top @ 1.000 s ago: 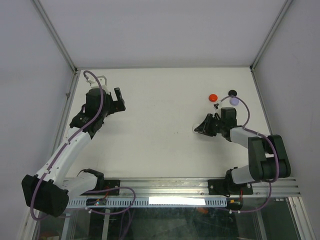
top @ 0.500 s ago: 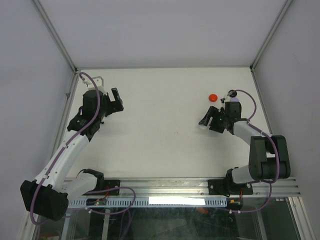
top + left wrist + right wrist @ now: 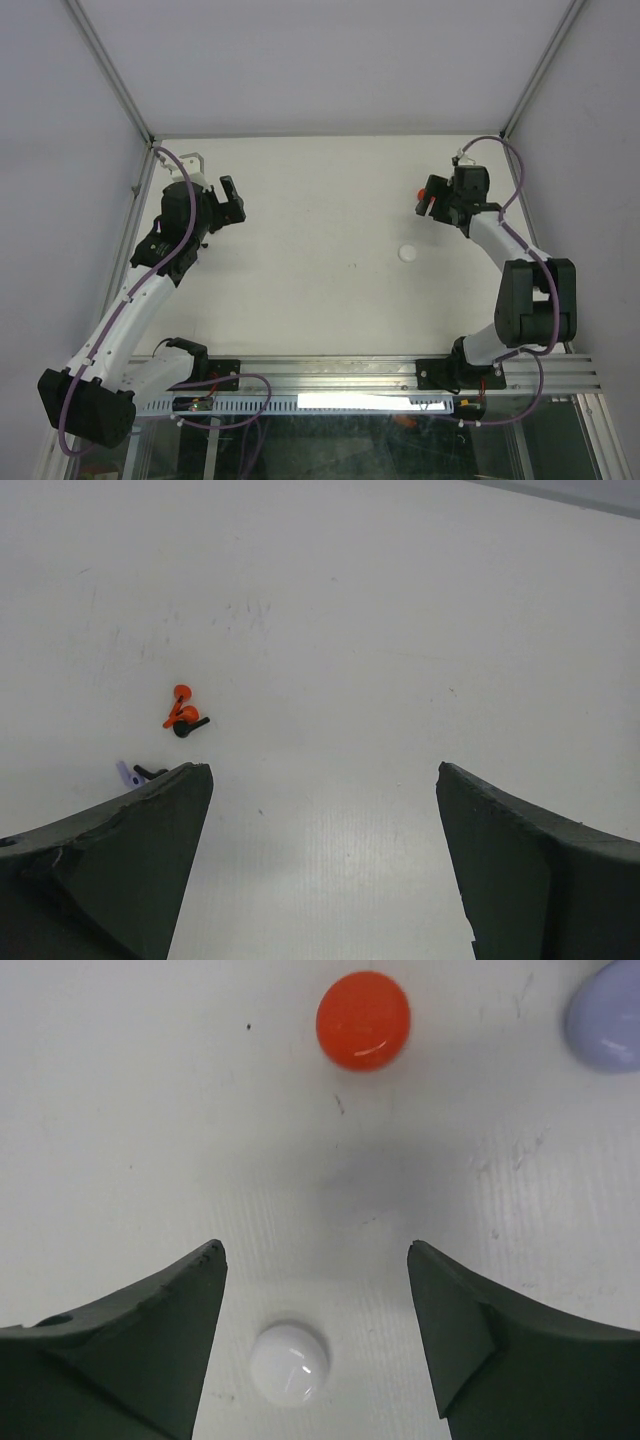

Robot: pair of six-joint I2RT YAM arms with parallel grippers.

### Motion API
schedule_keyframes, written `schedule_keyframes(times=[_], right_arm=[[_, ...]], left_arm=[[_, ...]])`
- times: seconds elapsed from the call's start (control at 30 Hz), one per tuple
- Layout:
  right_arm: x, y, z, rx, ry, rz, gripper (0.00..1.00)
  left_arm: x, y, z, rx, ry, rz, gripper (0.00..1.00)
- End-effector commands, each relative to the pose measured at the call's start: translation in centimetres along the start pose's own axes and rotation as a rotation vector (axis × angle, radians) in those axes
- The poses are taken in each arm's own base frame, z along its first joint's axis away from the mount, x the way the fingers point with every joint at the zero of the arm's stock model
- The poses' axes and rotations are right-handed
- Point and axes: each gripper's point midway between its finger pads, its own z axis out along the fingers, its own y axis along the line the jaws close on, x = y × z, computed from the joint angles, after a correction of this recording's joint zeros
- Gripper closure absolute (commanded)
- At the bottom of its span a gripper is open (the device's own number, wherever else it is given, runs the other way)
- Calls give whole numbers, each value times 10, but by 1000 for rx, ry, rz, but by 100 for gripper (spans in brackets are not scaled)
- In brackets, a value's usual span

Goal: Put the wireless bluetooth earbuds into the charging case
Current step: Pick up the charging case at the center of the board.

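Observation:
Small stemmed earbuds lie on the table in the left wrist view: an orange pair point(image 3: 180, 705), a black one point(image 3: 190, 726), and a lavender one point(image 3: 128, 773) beside the left finger. My left gripper point(image 3: 323, 768) point(image 3: 225, 205) is open and empty, to their right. The round glossy pieces look like closed charging cases: red point(image 3: 363, 1020), lavender point(image 3: 605, 1025), white point(image 3: 290, 1363). My right gripper point(image 3: 315, 1250) is open, and the white case lies untouched low between its fingers. From above, the white case point(image 3: 406, 253) lies alone, and the right gripper point(image 3: 430, 200) is by the red case point(image 3: 424, 188).
Metal posts and grey walls border the white table point(image 3: 320, 200) on the left, back and right. The arm bases and a rail run along the near edge point(image 3: 330, 372).
My right gripper opened, let go of the white case at mid-table and drew back toward the far right by the red case. The left arm shifted only slightly.

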Motion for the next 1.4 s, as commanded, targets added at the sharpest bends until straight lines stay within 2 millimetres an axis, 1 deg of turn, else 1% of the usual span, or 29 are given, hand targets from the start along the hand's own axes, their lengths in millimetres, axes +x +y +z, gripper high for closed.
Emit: schedule_keyframes(times=[0.0, 0.1, 0.17, 0.23, 0.37, 0.47, 0.6, 0.83, 0.97, 1.03, 1.1, 1.17, 1.27, 1.37], right_arm=[[-51, -11, 16, 95, -118, -65, 25], [-70, -11, 30, 117, -137, -81, 25], [-78, -13, 41, 133, -145, -101, 25], [-82, -14, 54, 140, -134, -116, 25], [-81, -15, 79, 139, -101, -129, 25], [-79, -17, 94, 148, -80, -131, 25], [-74, -21, 110, 160, -48, -134, 25], [-65, -27, 131, 181, 11, -142, 32], [-60, -29, 134, 189, 36, -142, 38], [-59, -28, 131, 185, 39, -144, 44], [-59, -25, 126, 178, 37, -156, 52], [-57, -21, 122, 174, 41, -174, 55], [-53, -9, 110, 147, 47, -202, 56], [-46, 11, 98, 94, 44, -243, 56]], left_arm=[[-13, -5, -3, 32, -50, 3, 1], [-11, -5, -2, 33, -43, 4, 1], [-11, -5, -1, 35, -41, 3, 1], [-9, -5, 0, 35, -35, 6, 1], [-5, -5, 3, 35, -22, 7, 1], [-4, -5, 4, 34, -16, 7, 1], [-3, -4, 6, 34, -9, 6, 1], [1, -6, 8, 45, 6, 5, 1], [2, -8, 8, 53, 9, 5, 1], [2, -9, 7, 63, 11, 6, 1], [2, -11, 7, 74, 15, 4, 1], [3, -14, 7, 88, 17, 3, 1], [4, -19, 6, 122, 24, 2, 1], [5, -25, 4, 155, 29, 1, 1]])
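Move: The red charging case lies about 12 cm ahead of the open right hand, 3 cm to its right and 7 cm below. The purple case stands some 13 cm to the right of the red one and 2 cm nearer the base; the black case is about 12 cm right of the red one and 3 cm farther out. The white case is roughly 8 cm behind the right hand and 4 cm to its left. From the left hand, the red case is about 19 cm ahead, 50 cm right and 20 cm below. The right hand sweeps forward and slightly right, away from the white case, then increasingly down to the red case, reaching some 12 cm out and 7 cm lower while rolling about 10 degrees so its left side dips, with the open fingers ending up on either side of the case. The fingers close on its sides and pinch it, and the hand then draws it back and left by about 1 cm each way at the same low height, while the empty left hand eases roughly 2 cm to the right and down. ##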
